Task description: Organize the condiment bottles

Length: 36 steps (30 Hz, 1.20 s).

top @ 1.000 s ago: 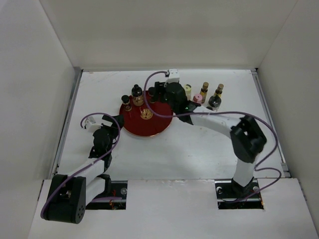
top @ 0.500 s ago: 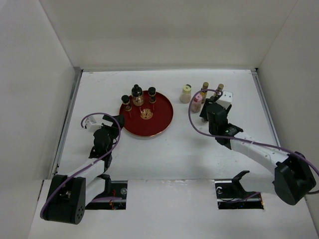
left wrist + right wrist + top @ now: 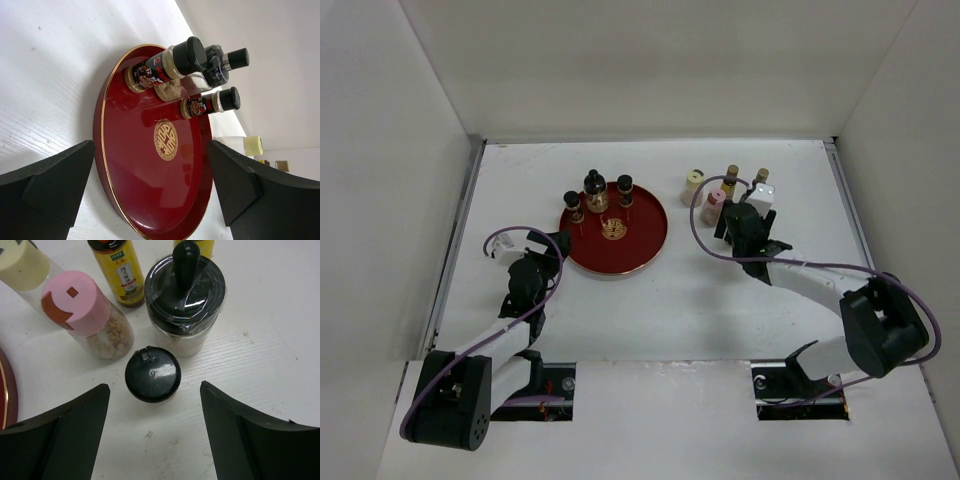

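Three dark black-capped condiment bottles [image 3: 595, 190] stand at the back of the round red tray [image 3: 650, 240]. To the right, on the table, stand a cream-capped bottle [image 3: 693, 185], a pink-capped one [image 3: 713, 207] and two amber ones [image 3: 730, 180]. My right gripper [image 3: 155, 405] is open just above a small black-capped bottle [image 3: 152, 374], with a finger on each side and neither touching it. Behind that bottle are the pink-capped jar [image 3: 85, 310] and a black-lidded jar with a knob [image 3: 185, 290]. My left gripper [image 3: 150, 150] is open and empty, facing the tray's near rim [image 3: 100, 135].
White walls enclose the table on the left, back and right. Bare tabletop [image 3: 680, 300] lies between the tray and the arm bases. The right arm's purple cable [image 3: 698, 225] loops beside the pink-capped bottle.
My right arm has swung from the back of the tray over to the bottle group on the right and settled over the small black-capped bottle. The left arm has not moved.
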{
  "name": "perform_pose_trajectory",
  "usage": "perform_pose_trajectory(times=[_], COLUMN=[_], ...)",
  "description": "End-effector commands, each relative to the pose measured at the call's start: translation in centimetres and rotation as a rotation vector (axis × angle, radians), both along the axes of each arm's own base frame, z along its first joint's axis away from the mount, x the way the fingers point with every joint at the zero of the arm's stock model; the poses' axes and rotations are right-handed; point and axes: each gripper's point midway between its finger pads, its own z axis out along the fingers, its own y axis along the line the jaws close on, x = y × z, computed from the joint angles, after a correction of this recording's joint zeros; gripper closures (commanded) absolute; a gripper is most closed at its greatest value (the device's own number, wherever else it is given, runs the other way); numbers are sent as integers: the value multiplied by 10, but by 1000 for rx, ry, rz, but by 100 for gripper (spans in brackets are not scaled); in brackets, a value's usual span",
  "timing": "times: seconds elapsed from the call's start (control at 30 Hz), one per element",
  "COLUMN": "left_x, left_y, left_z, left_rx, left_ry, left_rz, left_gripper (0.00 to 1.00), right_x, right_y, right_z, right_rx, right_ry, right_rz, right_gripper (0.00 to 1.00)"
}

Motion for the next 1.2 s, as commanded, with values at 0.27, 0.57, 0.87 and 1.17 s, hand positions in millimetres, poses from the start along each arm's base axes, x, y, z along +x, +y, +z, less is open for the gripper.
perform_pose_trajectory(times=[0.27,0.57,0.87,1.17], left_x=[8,7,4,-2], left_y=[-1,2,7,27], left_z=[18,20,27,24], left_rx=[-16,-23,-15,-41], left_ry=[-60,-67,-93,-95], left_rz=[5,10,27,99], left_gripper=[0,0,0,0], right_x=[35,41,22,9], right_y=[5,1,8,122], right_z=[19,14,52,113], right_rx=[34,5,10,136], right_ry=[-75,-63,-150,-250], right_rz=[-18,-31,-21,271], right_gripper=[28,48,65,66])
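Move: My open right hand is just short of the black-capped bottle, whose middle is about 2 cm ahead, in line sideways, and 3 cm below. The pink-capped bottle stands some 8 cm ahead and 5 cm to the left, the handled jar 8 cm ahead and 4 cm to the right; a yellow-labelled bottle is about 13 cm ahead and 1 cm left. From my left hand, the black-capped bottle lies roughly 42 cm to the right, level fore-and-aft. I ease my right hand forward about 2.5 cm and slightly down around the black-capped bottle, and my fingers close and pinch it near its cap. Then I lift it steeply, some 9 cm, swinging it left by about 7 cm towards the red tray and a little back, the fingers tipping up. Late on, my empty left hand rises and drifts left about 2 cm each. ##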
